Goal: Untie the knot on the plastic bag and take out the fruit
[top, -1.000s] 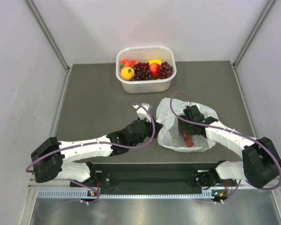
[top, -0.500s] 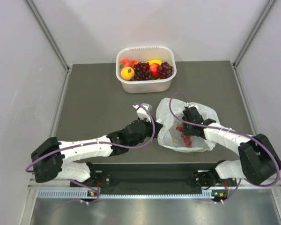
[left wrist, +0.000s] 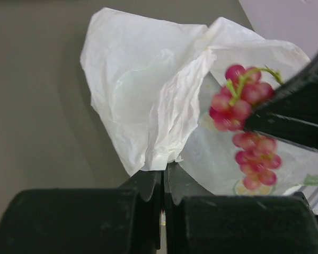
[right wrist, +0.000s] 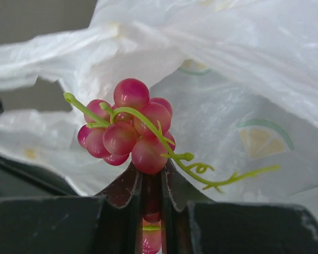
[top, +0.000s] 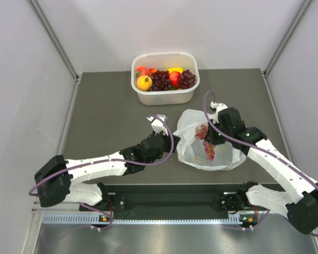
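The plastic bag [top: 190, 126] lies open on the dark table, white and crinkly. My left gripper [left wrist: 163, 172] is shut on its near-left edge [left wrist: 159, 153]. My right gripper [right wrist: 151, 169] is shut on a bunch of pink-red grapes [right wrist: 130, 127], clamped near the stem. In the top view the bunch [top: 205, 143] hangs from the right gripper [top: 212, 135] over the bag's mouth. The left wrist view shows the grapes [left wrist: 244, 106] dangling beside the black right finger [left wrist: 291, 119]. The knot is out of view.
A white tub [top: 165, 96] at the back centre holds dark grapes [top: 160, 80], a red apple [top: 174, 78], a yellow-orange round fruit [top: 144, 82] and a banana [top: 175, 69]. Grey walls close in both sides. The arm bases sit along the near edge.
My right gripper has shut on the grape bunch inside the bag, then risen and drawn back with it. The left gripper stays shut on the bag's edge, shifted slightly.
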You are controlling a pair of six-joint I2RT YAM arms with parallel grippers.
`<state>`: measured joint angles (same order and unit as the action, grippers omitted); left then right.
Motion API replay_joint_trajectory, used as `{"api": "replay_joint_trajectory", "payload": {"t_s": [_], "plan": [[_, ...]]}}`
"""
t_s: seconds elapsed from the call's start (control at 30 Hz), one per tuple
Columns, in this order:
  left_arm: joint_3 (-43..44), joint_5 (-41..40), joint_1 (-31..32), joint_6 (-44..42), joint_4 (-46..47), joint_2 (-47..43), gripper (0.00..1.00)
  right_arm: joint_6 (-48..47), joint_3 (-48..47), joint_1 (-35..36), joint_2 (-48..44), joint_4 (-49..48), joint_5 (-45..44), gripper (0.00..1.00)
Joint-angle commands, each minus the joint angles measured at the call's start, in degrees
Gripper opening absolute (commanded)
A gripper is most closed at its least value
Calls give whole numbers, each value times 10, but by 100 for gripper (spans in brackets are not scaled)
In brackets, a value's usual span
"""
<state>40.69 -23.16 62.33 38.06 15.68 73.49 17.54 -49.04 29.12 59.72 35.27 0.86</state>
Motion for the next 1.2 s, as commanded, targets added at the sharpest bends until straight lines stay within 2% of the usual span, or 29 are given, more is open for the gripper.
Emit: {"api": "replay_joint_trajectory", "payload": {"t_s": [0.0, 0.13, 0.17, 0.33, 0.5, 0.6, 0.73, 0.87, 1.03, 1.17], "plan": [[9, -18, -22, -1, 0, -22, 0, -51, -61, 1, -2, 107, 86, 0], [14, -15, -38, -11, -5, -28, 0, -80, -86, 1, -34, 127, 148, 0], [14, -13, -40, -11, -5, -28, 0, -86, -98, 1, -52, 123, 187, 0], [5, 13, -41, -1, 1, -18, 0, -73, -136, 0, -94, 12, 250, 0], [-21, 37, -41, 14, 18, -22, 0, -60, -207, -4, -25, -72, 295, 0], [-37, 40, -41, 19, 26, -33, 0, -51, -250, -11, 44, -120, 252, 0], [-46, 43, -41, 18, 26, -42, 0, -17, -308, -22, 145, -200, 124, 0], [-50, 43, -41, 18, 22, -51, 0, 6, -373, -28, 267, -335, 64, 0], [-57, 42, -41, 17, 14, -64, 0, 25, -496, -30, 431, -391, 2, 0], [-75, 34, -41, 22, 17, -78, 0, 57, -566, -34, 522, -465, -45, 0]]}}
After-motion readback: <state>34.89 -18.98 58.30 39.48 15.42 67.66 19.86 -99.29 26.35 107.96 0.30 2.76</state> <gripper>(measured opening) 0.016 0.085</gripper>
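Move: The pink grapes already hang from my right hand; the white bin they go to is about 29 cm ahead and 18 cm to its left, its middle some 9 cm lower. In it, the red apple lies about 29 cm ahead and 13 cm left of this hand, the dark grapes 29 cm ahead and 8 cm left. The open bag lies about 12 cm below, 2 cm ahead and 3 cm right. From my left hand the bin is some 29 cm ahead, 3 cm left and 12 cm lower. Keeping the pink grapes pinched, I draw my right hand back about 5 cm and raise it away from the bag while drifting left, then swing it some 30 cm forward and farther left over the bin's right half, tilting the fingertips up about 30 degrees. My left hand keeps its pinch on the bag's edge, eases forward 2 cm and returns, ending 3 cm farther left and slightly lower. ##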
